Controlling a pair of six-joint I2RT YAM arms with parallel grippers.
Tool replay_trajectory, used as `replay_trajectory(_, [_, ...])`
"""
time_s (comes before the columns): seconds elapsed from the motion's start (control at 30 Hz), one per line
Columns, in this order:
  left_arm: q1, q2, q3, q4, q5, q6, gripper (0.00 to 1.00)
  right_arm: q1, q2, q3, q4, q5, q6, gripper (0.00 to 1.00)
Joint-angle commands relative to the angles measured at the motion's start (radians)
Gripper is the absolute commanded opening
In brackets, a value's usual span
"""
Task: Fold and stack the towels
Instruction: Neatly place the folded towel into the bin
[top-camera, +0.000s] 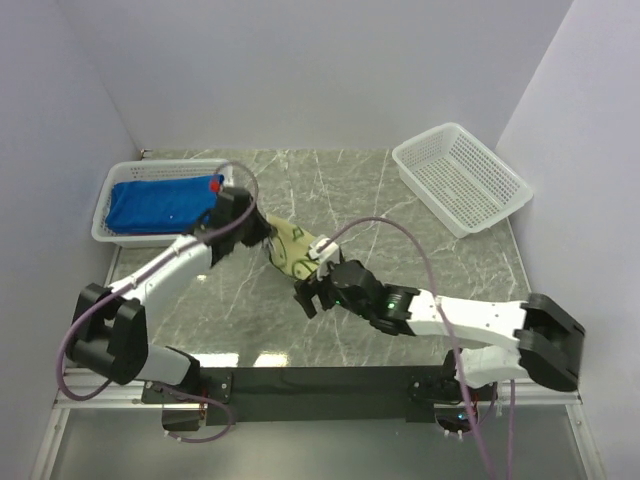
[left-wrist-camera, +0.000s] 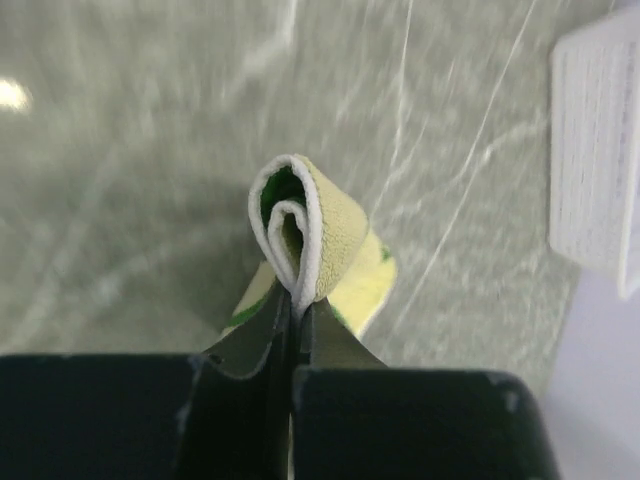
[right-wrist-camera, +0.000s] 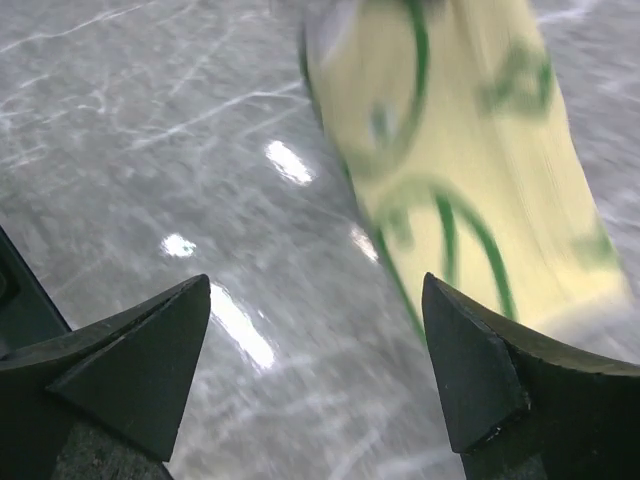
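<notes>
The pale yellow towel (top-camera: 293, 249) with green motifs hangs in the air above the marble table (top-camera: 400, 250), mid-left. My left gripper (top-camera: 260, 233) is shut on a folded edge of it. In the left wrist view the white-hemmed fold of the towel (left-wrist-camera: 328, 235) loops out of the closed left gripper (left-wrist-camera: 297, 306), green reverse inside. My right gripper (top-camera: 310, 296) stands open just in front of the towel. Nothing lies between its fingers, and the right wrist view shows the towel (right-wrist-camera: 470, 170) ahead and to the right of the open right gripper (right-wrist-camera: 316, 285). Royal blue towels (top-camera: 160, 205) lie in the left basket.
A white lattice basket (top-camera: 105, 225) holding the blue towels stands at the left wall. A second white lattice basket (top-camera: 462, 177) sits tilted at the back right. White walls close in the table on three sides.
</notes>
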Motion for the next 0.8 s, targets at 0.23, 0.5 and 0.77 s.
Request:
replay_trajectory(0.23, [0.209,0.22,0.685,-0.526,-0.149,0.468,0.01,-0.005,-0.286,-0.088,-0.262,0.128,0.042,0.95])
replay_trajectory(0.5, [0.314,0.371,0.991,-0.727,-0.256,0.637,0.01,-0.004,-0.278,-0.066,-0.316,0.138,0.056,0.96])
replay_trajectory(0.77, [0.395,0.465,1.175,-0.791,-0.373,0.783,0.01,-0.005,-0.189,0.027,-0.396,0.132,0.025,0.96])
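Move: Ahead and to the left of the left hand, which holds the yellow towel by one edge, lies the left bin: its middle is about 16 cm farther out, 28 cm left and 11 below, with the blue towel folded in it. The yellow towel's middle hangs some 6 cm right of this hand, 2 cm back and 5 lower. From the right hand, the bin is roughly 31 cm ahead, 37 cm left and 11 below. Keeping its pinch on the yellow towel's edge, the left hand swings it some 20 cm left, 12 forward and 13 up towards and over the bin, climbing mainly at first, then going mostly left while rolling its left side up about 40 degrees. The right hand, empty and still wide open, backs off to the right about 7 cm, sinking a little later on. ##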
